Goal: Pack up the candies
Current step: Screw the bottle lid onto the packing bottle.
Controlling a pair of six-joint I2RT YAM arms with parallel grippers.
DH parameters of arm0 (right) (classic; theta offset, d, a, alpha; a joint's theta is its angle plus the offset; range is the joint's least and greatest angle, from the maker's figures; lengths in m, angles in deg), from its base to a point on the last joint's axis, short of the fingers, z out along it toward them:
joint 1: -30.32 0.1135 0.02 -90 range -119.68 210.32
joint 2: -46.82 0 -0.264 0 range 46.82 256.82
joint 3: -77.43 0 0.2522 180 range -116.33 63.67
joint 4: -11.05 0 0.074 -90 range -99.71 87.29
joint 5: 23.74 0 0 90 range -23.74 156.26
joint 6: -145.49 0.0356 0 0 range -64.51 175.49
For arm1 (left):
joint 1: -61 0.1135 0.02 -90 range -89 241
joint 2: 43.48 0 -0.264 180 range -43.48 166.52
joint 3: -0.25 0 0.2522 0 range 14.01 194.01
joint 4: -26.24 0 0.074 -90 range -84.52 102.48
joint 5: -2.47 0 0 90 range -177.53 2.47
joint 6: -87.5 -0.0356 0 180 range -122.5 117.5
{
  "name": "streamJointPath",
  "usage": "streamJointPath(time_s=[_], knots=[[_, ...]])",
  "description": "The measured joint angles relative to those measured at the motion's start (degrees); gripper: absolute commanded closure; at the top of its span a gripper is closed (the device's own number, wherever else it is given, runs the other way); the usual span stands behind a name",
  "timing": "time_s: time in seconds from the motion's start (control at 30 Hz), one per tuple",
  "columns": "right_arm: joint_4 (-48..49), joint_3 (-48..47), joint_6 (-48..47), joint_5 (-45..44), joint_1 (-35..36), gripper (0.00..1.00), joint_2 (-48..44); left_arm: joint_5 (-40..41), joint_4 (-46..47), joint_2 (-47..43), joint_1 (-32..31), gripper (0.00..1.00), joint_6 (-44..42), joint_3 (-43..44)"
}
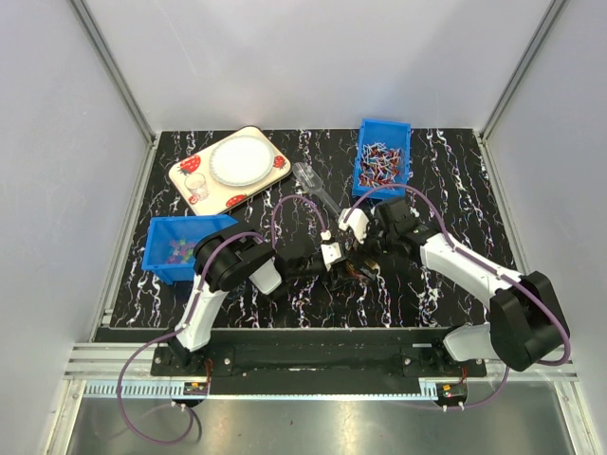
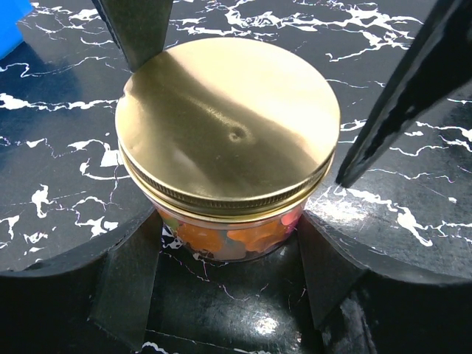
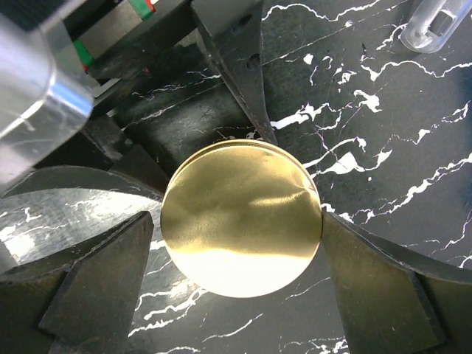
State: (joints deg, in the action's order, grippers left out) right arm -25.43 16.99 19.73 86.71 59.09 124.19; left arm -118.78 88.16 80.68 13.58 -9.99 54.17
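A glass jar (image 2: 221, 247) of orange, pink and green candies (image 2: 254, 237) stands on the black marbled table, topped by a gold metal lid (image 2: 228, 122). My left gripper (image 2: 227, 228) is shut on the jar's glass body, one finger on each side. My right gripper (image 3: 237, 221) comes from above and is open over the gold lid (image 3: 242, 217), its fingers (image 3: 372, 284) at the rim. In the top view both grippers, left (image 1: 338, 254) and right (image 1: 360, 243), meet at the table's middle and hide the jar. More loose candies (image 1: 176, 252) lie in the blue bin at the left.
The left blue bin (image 1: 161, 265) sits by the left arm. A second blue bin (image 1: 365, 142) at the back right holds wrapped sweets. A tray (image 1: 186, 171) with a white plate and small cup is back left. A clear plastic scoop (image 1: 313, 185) lies behind the grippers.
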Motion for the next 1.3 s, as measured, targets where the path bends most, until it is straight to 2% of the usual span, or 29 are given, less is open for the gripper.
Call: streamJointPath(time_s=[0.17,0.63,0.77,0.8,0.9,1.03,1.3], knots=[[-3.61,-2.49,-0.37,0.26,0.02,0.0,0.0,0.02,0.09,0.0,-0.07,0.48,-0.24,0.0],[-4.39,-5.14,-1.57,1.18,-0.59,0.0,1.2,0.09,0.07,0.0,-0.07,0.48,-0.2,0.0],[-4.37,-8.94,-2.08,5.6,-3.15,0.09,3.58,0.07,0.04,0.0,-0.07,0.48,-0.2,0.0],[-4.35,-9.81,-2.27,6.62,-3.76,0.16,4.33,0.07,0.04,0.0,-0.07,0.48,-0.2,0.0],[-4.13,-11.69,-3.43,9.57,-5.27,0.31,6.84,0.07,0.04,0.0,-0.07,0.48,-0.2,0.0],[-4.5,-12.81,-4.66,13.57,-7.32,0.37,10.67,0.07,0.07,0.0,-0.07,0.48,-0.2,0.0],[-6.36,-13.09,-7.78,17.0,-8.81,0.39,13.88,0.07,0.04,0.0,-0.04,0.48,-0.2,0.0]])
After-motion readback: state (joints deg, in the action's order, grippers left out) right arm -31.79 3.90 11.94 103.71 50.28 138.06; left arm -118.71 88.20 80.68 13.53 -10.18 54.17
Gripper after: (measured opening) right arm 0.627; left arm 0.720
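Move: The right hand hangs wide open over the bottle lid, whose middle is about 1 cm to its left, level fore and aft and some 2 cm below. From the lid, the clear scoop lies roughly 16 cm farther out and 9 cm left, and the blue candy box about 22 cm out and 5 cm right. The left hand already grips the bottle; the lid is about 2 cm to its right and 4 cm above. The right hand arcs up, some 4 cm forward and down, its fingers part-closing near the lid's far rim. ##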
